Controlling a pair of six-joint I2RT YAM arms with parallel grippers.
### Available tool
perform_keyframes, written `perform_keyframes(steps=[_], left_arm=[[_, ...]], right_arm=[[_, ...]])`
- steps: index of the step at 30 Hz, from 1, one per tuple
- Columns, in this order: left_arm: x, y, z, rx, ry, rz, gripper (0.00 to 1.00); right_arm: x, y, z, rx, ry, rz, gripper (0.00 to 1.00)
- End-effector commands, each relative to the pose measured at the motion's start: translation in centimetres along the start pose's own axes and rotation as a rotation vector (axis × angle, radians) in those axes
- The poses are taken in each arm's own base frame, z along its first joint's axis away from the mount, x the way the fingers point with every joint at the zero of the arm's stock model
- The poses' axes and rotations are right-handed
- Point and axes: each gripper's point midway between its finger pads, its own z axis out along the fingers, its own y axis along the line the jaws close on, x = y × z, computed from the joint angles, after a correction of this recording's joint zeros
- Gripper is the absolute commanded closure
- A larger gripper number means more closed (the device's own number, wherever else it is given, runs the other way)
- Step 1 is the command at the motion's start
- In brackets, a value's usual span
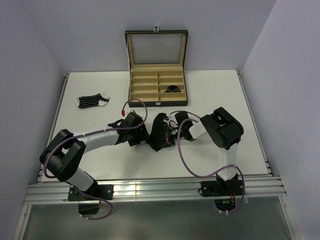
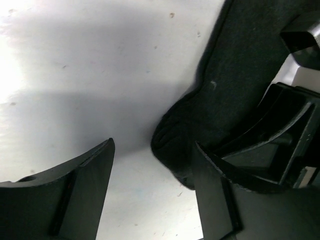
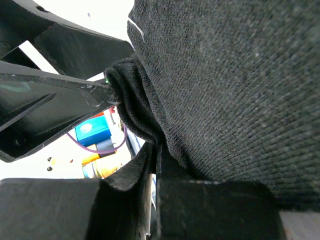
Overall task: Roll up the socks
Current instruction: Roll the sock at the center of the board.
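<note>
A plain black sock lies mid-table between my two grippers. My right gripper is shut on a fold of this sock, whose knit fills most of the right wrist view. My left gripper is open just above the table. The sock's rounded end lies against the inner face of its right finger, and the rest of the gap shows bare table. A black sock with white stripes lies flat at the far left. A small dark rolled sock sits in a right-hand compartment of the box.
The black box with tan lining stands open at the back centre, its lid upright. My left gripper's finger reaches close to the right gripper. Purple cables loop beside both arms.
</note>
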Motion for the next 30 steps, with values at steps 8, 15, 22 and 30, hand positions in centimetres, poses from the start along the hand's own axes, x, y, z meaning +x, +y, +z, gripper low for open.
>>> perform_keyframes(steps=[8,15,22,30], left_arm=[[1.0,0.8,1.5,-0.066,0.06,0.004,0.52],[1.3,0.4,1.9,-0.103,0.077,0.033,0.66],[1.1,0.8,2.5,-0.156,0.087,0.065,0.94],[0.4,0.6,3.0,-0.205,0.106,0.136,1.0]], right_arm=[[-0.7,-2.7,0.2,0.098,-0.051,0.059,1.0],[-1.7,-2.4,0.1,0.125,-0.082,0.047,1.0],[-2.7,-2.5,-0.4,0.194,-0.127,0.002,1.0],[-3.6,-0.4,-2.6,0.302,-0.239,-0.25,0.59]])
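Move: The near-left corner of the black sock waits just off my left fingertips, about 2 cm ahead, 2 cm to the right and 1 cm lower; the sock's middle is some 5 cm ahead and 5 cm right. The compartment box stands about 33 cm ahead and 4 cm right, with the rolled sock in it about 34 cm ahead and 13 cm right. My right hand already pinches the sock's near end, that corner lying about 3 cm to its left, level with it. I ease my left hand about 3 cm right and forward, sinking 1 cm, and shut its half-open fingers on the sock's near-left corner, pinching it. My right hand holds its grip nearly still until my left has closed; then it opens about a third and starts forward some 2 cm, rising slightly and tilting some 10 degrees, to hand the sock over. ##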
